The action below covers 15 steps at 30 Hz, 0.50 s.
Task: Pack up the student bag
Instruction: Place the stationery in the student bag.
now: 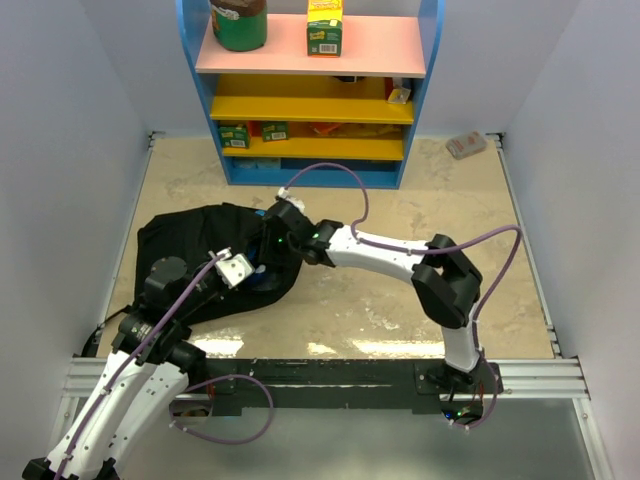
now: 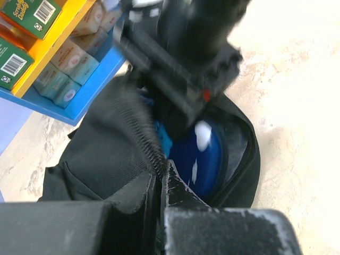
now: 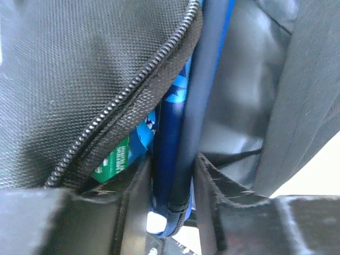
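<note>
The student bag (image 1: pixel 185 250), a black fabric backpack, lies on the table's left side with its zipper mouth facing right. My left gripper (image 2: pixel 161 180) is shut on the bag's zipper edge (image 2: pixel 141 133) and holds the mouth up. My right gripper (image 3: pixel 172 186) reaches into that mouth; its fingers press on both sides of a blue pencil case (image 3: pixel 170 138) standing on edge inside. From the left wrist view the pencil case (image 2: pixel 199 159) shows under the right gripper (image 2: pixel 180 58). A green-labelled item (image 3: pixel 114 159) is tucked beside it in the bag (image 3: pixel 79 69).
A blue shelf unit (image 1: pixel 310 165) stands at the back with a green canister (image 1: pixel 240 22), a yellow-green box (image 1: pixel 324 25) and small boxes on lower shelves. A small packet (image 1: pixel 466 145) lies at the back right. White walls close in both sides.
</note>
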Each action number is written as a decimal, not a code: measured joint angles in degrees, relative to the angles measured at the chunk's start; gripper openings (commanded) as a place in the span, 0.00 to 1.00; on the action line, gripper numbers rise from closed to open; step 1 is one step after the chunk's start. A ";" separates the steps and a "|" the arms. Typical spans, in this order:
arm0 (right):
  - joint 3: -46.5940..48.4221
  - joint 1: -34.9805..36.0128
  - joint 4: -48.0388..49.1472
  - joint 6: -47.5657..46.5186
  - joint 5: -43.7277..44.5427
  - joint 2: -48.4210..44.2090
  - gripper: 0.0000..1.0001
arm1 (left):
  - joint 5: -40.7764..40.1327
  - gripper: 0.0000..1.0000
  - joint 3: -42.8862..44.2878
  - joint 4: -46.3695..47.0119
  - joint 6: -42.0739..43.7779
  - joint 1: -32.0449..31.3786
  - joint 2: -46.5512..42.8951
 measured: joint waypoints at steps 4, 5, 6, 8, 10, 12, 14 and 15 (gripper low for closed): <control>6.49 5.70 -7.06 -0.52 8.98 3.76 0.63 | 0.00 0.00 0.00 -0.17 0.00 0.00 0.00; 7.26 7.10 -7.96 -0.61 9.92 4.55 0.66 | 0.04 0.00 0.00 -0.24 0.00 0.00 0.00; 7.50 8.22 -8.39 -0.85 10.47 5.01 0.71 | 0.11 0.00 0.00 -0.28 0.00 0.00 -0.02; 7.34 10.16 -9.94 -0.74 12.44 5.46 0.74 | 0.15 0.00 0.13 -1.20 0.00 0.00 -0.09; 5.86 10.38 -10.19 -1.33 13.31 4.90 0.77 | 0.42 0.00 0.11 -2.03 0.04 0.00 -0.20; 3.19 10.16 -9.84 -2.36 13.88 2.89 0.75 | 0.52 0.00 0.11 -1.68 0.04 -0.02 -0.22; 0.04 10.19 -9.07 -3.65 14.56 -0.48 0.73 | 0.74 0.00 0.11 -1.66 0.04 -0.02 -0.20; -1.90 10.27 -8.39 -4.63 14.95 -3.02 0.71 | 0.72 0.00 0.11 -1.55 0.04 -0.02 -0.20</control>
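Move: The right hand is in the mouth of the student bag, still holding the pencil case near its back end; the case's middle lies about 1 cm ahead, 1 cm left and 3 cm below it. The bag's middle is some 11 cm to the left of the right hand, 2 cm back and 6 cm lower. From the left hand, which holds the zipped edge, the case's middle lies roughly 8 cm ahead, 5 cm right and 9 cm below. Backwards about 5 cm goes the right hand, off the end of the pencil case, its fingers spreading wide to let go; it first drifts a little left and sinks some 3 cm, then swings back to the right and starts to rise, the wrist tipping about 15 degrees. The left hand stays put, still pinching the bag's zipped edge. ##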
